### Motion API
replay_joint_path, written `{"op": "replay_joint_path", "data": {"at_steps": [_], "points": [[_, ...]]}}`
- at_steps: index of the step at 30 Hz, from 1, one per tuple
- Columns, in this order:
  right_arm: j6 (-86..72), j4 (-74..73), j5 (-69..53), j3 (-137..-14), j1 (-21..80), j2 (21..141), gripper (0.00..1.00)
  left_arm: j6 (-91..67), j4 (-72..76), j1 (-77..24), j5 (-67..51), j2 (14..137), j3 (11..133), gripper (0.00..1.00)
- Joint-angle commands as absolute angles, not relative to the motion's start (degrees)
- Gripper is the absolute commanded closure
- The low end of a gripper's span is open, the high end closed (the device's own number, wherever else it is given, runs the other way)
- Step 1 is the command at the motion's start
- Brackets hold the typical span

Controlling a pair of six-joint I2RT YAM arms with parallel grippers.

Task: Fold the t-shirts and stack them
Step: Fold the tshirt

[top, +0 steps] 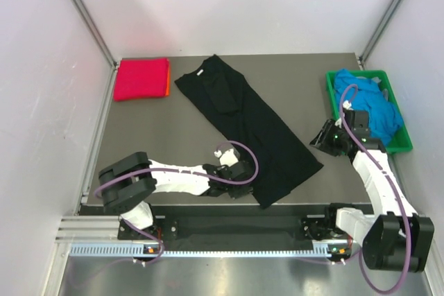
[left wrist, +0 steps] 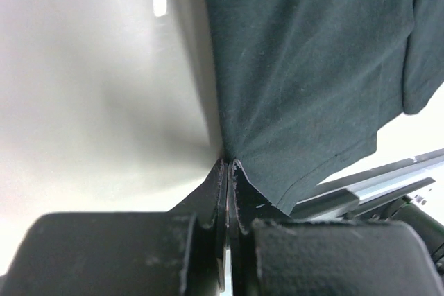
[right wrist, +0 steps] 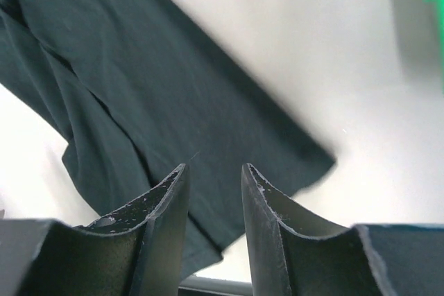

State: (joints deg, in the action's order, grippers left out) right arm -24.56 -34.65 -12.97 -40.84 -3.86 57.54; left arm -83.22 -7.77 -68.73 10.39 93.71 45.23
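Note:
A large black t-shirt (top: 257,129) lies as a long diagonal strip across the middle of the table. My left gripper (top: 241,170) sits low at its near left edge. In the left wrist view the left gripper (left wrist: 227,163) is shut, pinching the edge of the black t-shirt (left wrist: 312,67), whose creases run into the tips. My right gripper (top: 323,139) hovers open just off the shirt's near right corner. Its jaws (right wrist: 215,168) have nothing between them, with the black t-shirt (right wrist: 139,67) beneath. A folded magenta-red t-shirt (top: 141,78) rests on an orange one (top: 168,82) at the back left.
A green crate (top: 331,95) at the right edge holds crumpled bright blue t-shirts (top: 374,109). White walls close in the table on three sides. A metal rail (top: 208,247) runs along the near edge by the arm bases.

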Motion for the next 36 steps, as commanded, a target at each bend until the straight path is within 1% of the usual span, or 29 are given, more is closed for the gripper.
{"op": "replay_joint_path", "data": {"at_steps": [1,11,17,20,23,25,26,27,28,30,32,33,36], "points": [[-25.6,-28.1,-16.3,-40.4,-3.4,59.1,0.63,-84.1,-11.1,-69.3,12.0,90.4,42.8,1.00],[-27.6,-25.8,-14.9,-40.1,-0.4,60.9,0.63,-81.1,-17.4,-69.3,12.6,88.4,45.6,1.00],[-28.2,-25.5,-14.3,-40.4,-0.2,61.4,0.63,-81.6,-16.6,-70.3,10.8,87.7,45.5,1.00],[-28.7,-25.3,-14.3,-40.1,2.2,61.5,0.63,-82.3,-16.9,-70.8,10.9,87.0,44.5,1.00],[-29.4,-24.3,-14.1,-39.2,3.5,61.3,0.63,-80.8,-13.9,-71.2,9.4,86.7,43.3,0.99],[-29.6,-23.9,-14.0,-39.3,4.0,61.8,0.63,-79.0,-11.6,-71.4,8.4,86.6,43.4,0.94],[-29.6,-23.8,-13.7,-39.2,4.3,62.0,0.63,-77.7,-12.0,-71.7,8.8,86.5,44.3,0.87],[-29.6,-23.7,-13.6,-39.2,4.5,62.1,0.63,-77.0,-12.7,-71.7,9.3,85.9,45.0,0.85],[-29.6,-23.5,-13.4,-39.2,4.6,62.2,0.63,-76.5,-15.3,-71.7,10.9,85.5,45.8,0.77],[-29.5,-23.4,-13.4,-39.0,4.7,62.4,0.63,-74.1,-17.8,-71.7,12.6,84.8,48.8,0.68],[-29.5,-22.9,-13.3,-38.7,4.7,62.5,0.63,-70.8,-22.5,-71.6,15.8,84.3,52.4,0.68],[-29.5,-22.9,-13.4,-38.6,4.7,62.5,0.63,-70.3,-24.7,-71.6,17.6,83.9,53.7,0.64],[-29.6,-22.5,-13.5,-38.2,4.8,62.7,0.63,-65.4,-29.5,-70.0,21.7,83.1,58.3,0.62]]}}
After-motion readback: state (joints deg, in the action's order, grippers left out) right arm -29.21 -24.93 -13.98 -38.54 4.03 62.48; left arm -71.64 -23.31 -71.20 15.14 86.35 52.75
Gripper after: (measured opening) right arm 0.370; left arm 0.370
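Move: The left gripper, shut, already pinches the black t-shirt's left edge just above the table; the hem's near corner lies about 4 cm back and 6 cm to its right. From the open right gripper, the nearest stretch of the t-shirt's right edge is roughly 1 cm ahead, 3 cm left and 10 cm below. The hem's right corner is some 5 cm back and 2 cm right of that gripper, the green bin about 12 cm ahead and 18 cm right. Keep the pinch and drag the t-shirt's edge some 2 cm left, low over the table, then 2 cm back towards the table's front edge; open the left fingers, let the cloth go and lift clear by about 5 cm, turning slightly clockwise. Meanwhile carry the open right gripper left and a little forward over the t-shirt's right edge, without closing. ##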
